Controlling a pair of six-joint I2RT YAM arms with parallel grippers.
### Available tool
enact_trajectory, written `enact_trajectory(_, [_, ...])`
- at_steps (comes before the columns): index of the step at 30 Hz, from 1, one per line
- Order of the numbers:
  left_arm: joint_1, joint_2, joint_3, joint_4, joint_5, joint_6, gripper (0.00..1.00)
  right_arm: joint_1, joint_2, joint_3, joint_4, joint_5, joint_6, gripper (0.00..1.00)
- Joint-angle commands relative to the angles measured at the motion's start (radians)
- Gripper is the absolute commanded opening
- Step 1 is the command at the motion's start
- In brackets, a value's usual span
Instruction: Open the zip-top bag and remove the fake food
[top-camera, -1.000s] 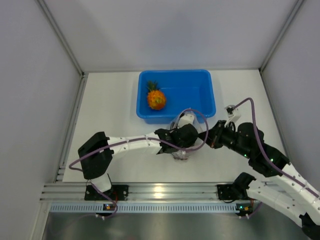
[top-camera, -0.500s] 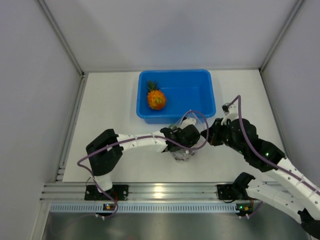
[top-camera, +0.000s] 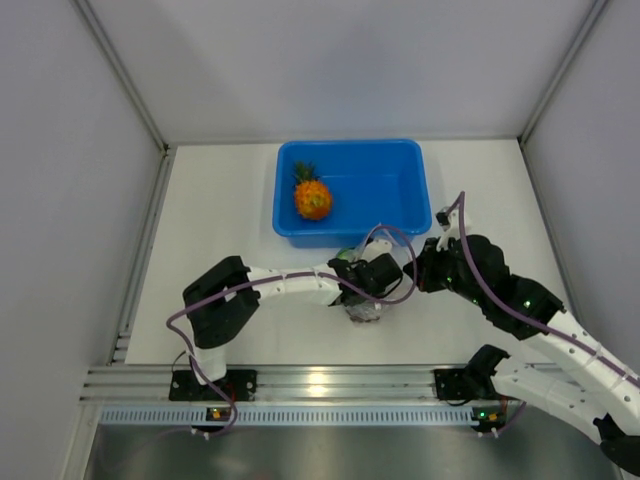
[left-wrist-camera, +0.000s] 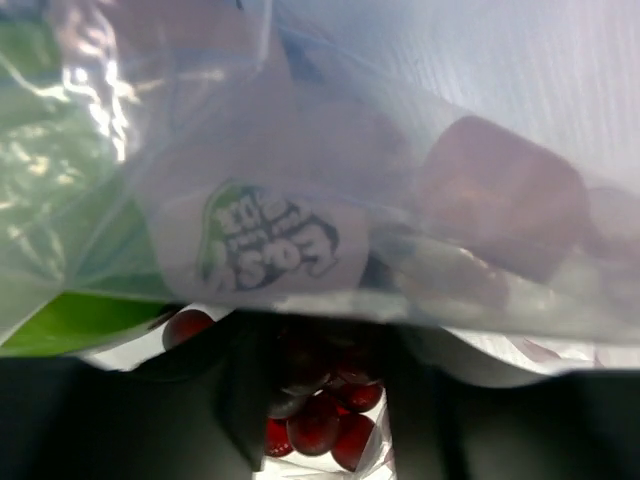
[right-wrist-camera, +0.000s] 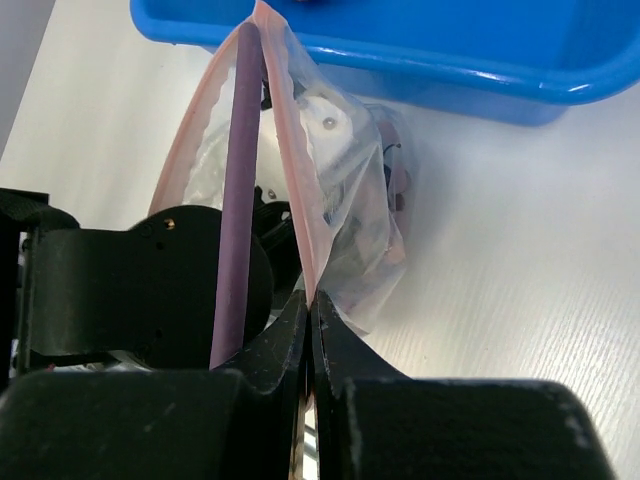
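Note:
The clear zip-top bag (top-camera: 366, 310) lies just in front of the blue tub (top-camera: 352, 146). My right gripper (right-wrist-camera: 310, 300) is shut on its pink zip strip (right-wrist-camera: 285, 130) and holds the mouth up; it also shows in the top view (top-camera: 413, 272). My left gripper (top-camera: 368, 288) reaches down inside the bag. In the left wrist view its fingers (left-wrist-camera: 235, 390) close on both sides of the dark red-purple grape bunch (left-wrist-camera: 318, 430). A green piece (left-wrist-camera: 60, 322) lies at the left under the plastic. The orange pineapple (top-camera: 312, 198) lies in the tub.
The blue tub's near wall (right-wrist-camera: 450, 60) stands right behind the bag. The left arm's purple cable (right-wrist-camera: 238, 180) runs through the bag's mouth. Grey side walls close in the white table (top-camera: 230, 200). A metal rail (top-camera: 300, 380) runs along the near edge.
My left gripper has pushed a little deeper into the bag as its elbow swung right. My right gripper has shifted slightly down, still pinching the zip strip.

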Motion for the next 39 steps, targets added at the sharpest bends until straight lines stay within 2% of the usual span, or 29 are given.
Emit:
enact_trajectory(1, [0.001,-0.025,-0.024,-0.074,-0.005,-0.028,0.4,-0.006,-0.012,0.033,0.036,-0.017,-0.04,0.0])
enact_trajectory(2, [0.001,-0.051,-0.022,-0.071,-0.011,-0.032,0.31,-0.008,-0.013,0.031,0.036,-0.018,-0.051,0.0])
enact_trajectory(4, [0.001,-0.076,-0.019,-0.068,-0.019,-0.036,0.22,-0.008,-0.018,0.033,0.042,-0.012,-0.063,0.0])
enact_trajectory(5, [0.001,-0.096,-0.015,-0.064,-0.026,-0.03,0.14,-0.006,-0.021,0.037,0.042,-0.009,-0.076,0.0])
enact_trajectory(8, [-0.011,-0.14,-0.018,-0.024,-0.022,0.002,0.07,-0.006,-0.007,0.053,0.047,0.014,-0.117,0.0])
enact_trajectory(14, [-0.029,-0.195,-0.039,0.05,0.029,0.051,0.0,-0.006,0.082,0.164,0.016,0.055,-0.197,0.0])
enact_trajectory(20, [-0.063,-0.261,-0.09,0.114,0.013,0.054,0.0,-0.008,0.21,0.316,-0.056,0.163,-0.255,0.0])
enact_trajectory(26, [-0.088,-0.335,-0.151,0.182,-0.016,0.082,0.0,-0.008,0.284,0.327,-0.071,0.164,-0.267,0.0])
enact_trajectory(30, [-0.089,-0.366,-0.197,0.249,0.039,0.131,0.0,-0.009,0.306,0.312,-0.06,0.158,-0.272,0.0])
enact_trajectory(33, [-0.091,-0.392,-0.212,0.254,0.0,0.133,0.0,-0.009,0.338,0.313,-0.082,0.155,-0.287,0.0])
enact_trajectory(39, [-0.091,-0.442,-0.22,0.253,-0.148,0.123,0.0,-0.009,0.333,0.24,-0.069,-0.044,-0.283,0.0])
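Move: The dark red grapes lie right at the left hand's open fingertips, about 1 cm below, inside the bag. The green melon is some 7 cm farther ahead of that hand and 6 cm to its left. The blue bin's middle is about 26 cm ahead and 4 cm left. The grapes lie about 6 cm left, 2 cm ahead and 19 cm below the right hand. Left fingers close on the grapes, then lift about 9 cm; right hand, still pinching the rim, shifts 5 cm forward. ##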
